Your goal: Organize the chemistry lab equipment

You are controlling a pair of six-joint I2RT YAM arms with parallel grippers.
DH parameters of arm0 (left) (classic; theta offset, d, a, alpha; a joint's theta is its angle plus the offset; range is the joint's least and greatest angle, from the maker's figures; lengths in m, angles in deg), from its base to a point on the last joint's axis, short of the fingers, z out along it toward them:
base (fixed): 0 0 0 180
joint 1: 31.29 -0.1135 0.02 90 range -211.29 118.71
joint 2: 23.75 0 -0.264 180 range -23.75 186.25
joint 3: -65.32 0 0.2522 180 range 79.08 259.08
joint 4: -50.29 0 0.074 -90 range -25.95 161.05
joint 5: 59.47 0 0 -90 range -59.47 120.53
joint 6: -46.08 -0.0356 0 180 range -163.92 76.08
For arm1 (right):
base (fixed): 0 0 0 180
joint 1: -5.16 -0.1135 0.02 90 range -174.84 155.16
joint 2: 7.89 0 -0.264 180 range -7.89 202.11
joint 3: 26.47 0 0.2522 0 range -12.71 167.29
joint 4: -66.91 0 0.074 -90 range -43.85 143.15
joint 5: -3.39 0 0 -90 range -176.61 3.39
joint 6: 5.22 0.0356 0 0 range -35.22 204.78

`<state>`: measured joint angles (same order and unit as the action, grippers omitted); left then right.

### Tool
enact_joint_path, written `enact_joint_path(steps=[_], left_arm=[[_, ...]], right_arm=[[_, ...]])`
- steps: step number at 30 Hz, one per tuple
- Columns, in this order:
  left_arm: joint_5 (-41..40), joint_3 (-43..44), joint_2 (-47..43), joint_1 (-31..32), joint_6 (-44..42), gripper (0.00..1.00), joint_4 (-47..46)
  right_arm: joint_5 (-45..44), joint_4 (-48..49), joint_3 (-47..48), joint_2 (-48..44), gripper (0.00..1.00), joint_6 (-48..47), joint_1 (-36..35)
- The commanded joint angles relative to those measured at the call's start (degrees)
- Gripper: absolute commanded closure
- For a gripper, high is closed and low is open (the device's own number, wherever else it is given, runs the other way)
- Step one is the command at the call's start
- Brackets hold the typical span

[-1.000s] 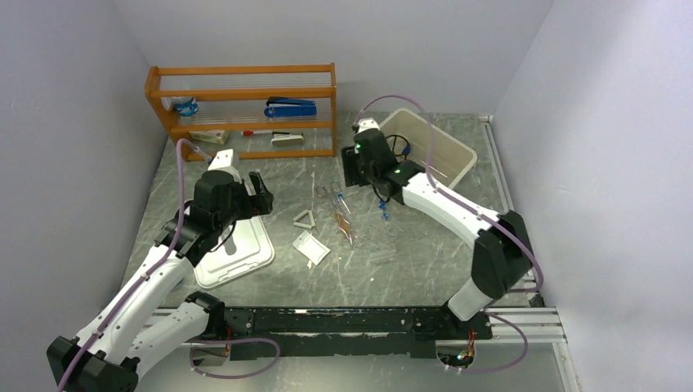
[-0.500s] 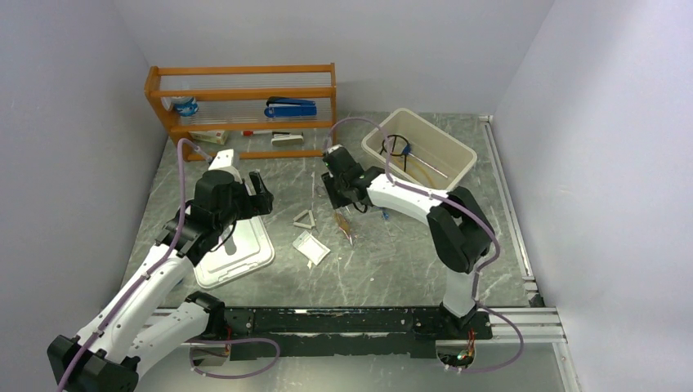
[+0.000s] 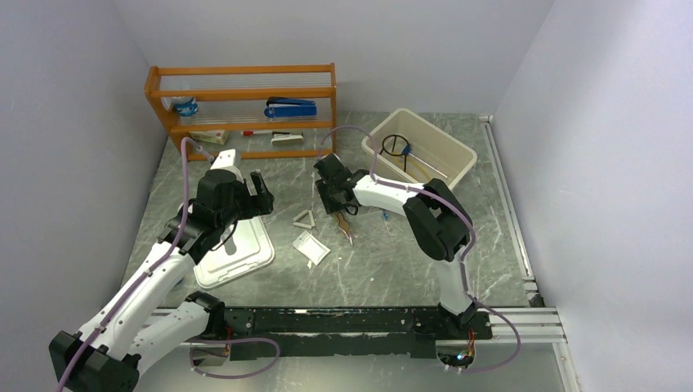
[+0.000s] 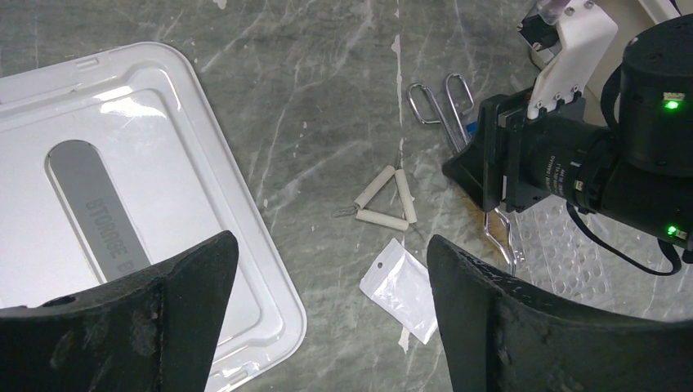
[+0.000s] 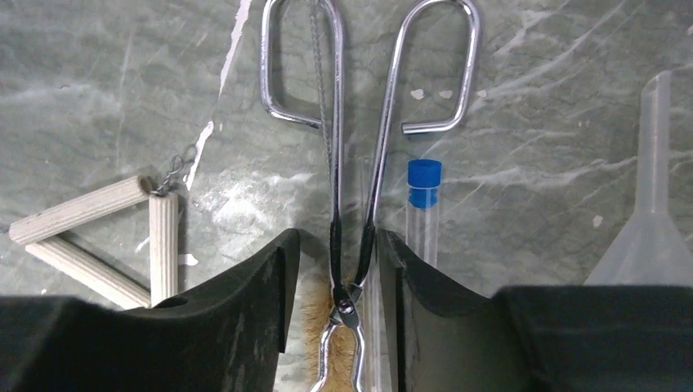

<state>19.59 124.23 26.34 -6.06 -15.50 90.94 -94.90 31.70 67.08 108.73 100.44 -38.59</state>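
Note:
The metal tongs (image 5: 347, 306) lie flat on the grey table, handle loops pointing away. My right gripper (image 5: 339, 237) is lowered over them with its jaws straddling the shafts near the pivot; a gap shows on the left side, and the tongs rest on the table. A blue-capped clear tube (image 5: 424, 184) lies just right of them and a tan bristly piece (image 5: 315, 318) lies under the pivot. The white triangle (image 3: 305, 219) and a white paper packet (image 3: 310, 247) lie to the left. My left gripper (image 4: 331, 245) hovers open, holding nothing, left of the packet (image 4: 404, 287).
A white storage lid (image 3: 237, 253) lies under the left arm. The beige bin (image 3: 458, 163) at the back right holds the black tripod ring (image 3: 394, 145). A clear funnel (image 5: 654, 220) and the clear rack (image 4: 572, 261) lie right of the tongs. The orange shelf (image 3: 245, 72) stands behind.
My right arm swung from the bin to the left and came down over the tongs, its jaws narrowing around them. The left arm stayed put.

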Motion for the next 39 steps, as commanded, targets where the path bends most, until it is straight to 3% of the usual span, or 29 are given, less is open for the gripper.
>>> enact_joint_path(steps=[1, 4, 7, 23, 31, 39], left_arm=[[-0.13, -0.23, 0.01, 0.08, 0.23, 0.11, -0.43], [-0.24, -0.17, 0.06, 0.08, 0.27, 0.12, -0.29], [-0.46, -0.23, 0.05, 0.08, 0.32, 0.12, -0.1], [-0.84, -0.23, -0.75, 0.08, 0.49, 0.12, 0.13], [-0.99, -0.28, -1.3, 0.08, 0.48, 0.12, 0.11], [-0.87, -0.08, -1.26, 0.08, 0.16, 0.12, 0.21]], right_arm=[[-4.53, 1.01, 1.1, 2.45, 0.61, 1.98, -0.32], [-5.28, 1.12, 1.43, 3.0, 0.78, 2.25, -0.31], [-4.96, 1.44, 1.51, 1.63, 0.85, 1.91, -0.74], [-1.71, 0.36, 3.18, -9.52, 0.86, 0.05, -1.13], [-4.57, -2.15, 5.64, -17.16, 0.89, -8.39, -0.73], [-9.65, -1.54, 5.51, -25.38, 0.89, -18.35, 7.99]])
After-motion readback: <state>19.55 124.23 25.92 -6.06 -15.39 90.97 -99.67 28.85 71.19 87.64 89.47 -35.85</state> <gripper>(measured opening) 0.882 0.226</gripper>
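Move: The crucible tongs lie right between the right hand's open fingers, their middle about 1 cm back and 1 cm below. From that hand, the blue-capped tube is roughly 3 cm right, level fore and aft; the clay triangle 7 cm left and 3 back; the funnel 9 cm right and 5 forward; the bin some 22 cm right and 16 forward. From the left hand, the tongs are roughly 16 cm right, 7 ahead and 18 below. The right fingers close from about half open and pinch the crucible tongs just on the handle side of the pivot while the hand edges 1 cm forward. After a brief hold at the table it lifts the tongs about 19 cm, gathering speed, fingertips tilting some 20 degrees outward, and near the end heads forward and right towards the bin. ##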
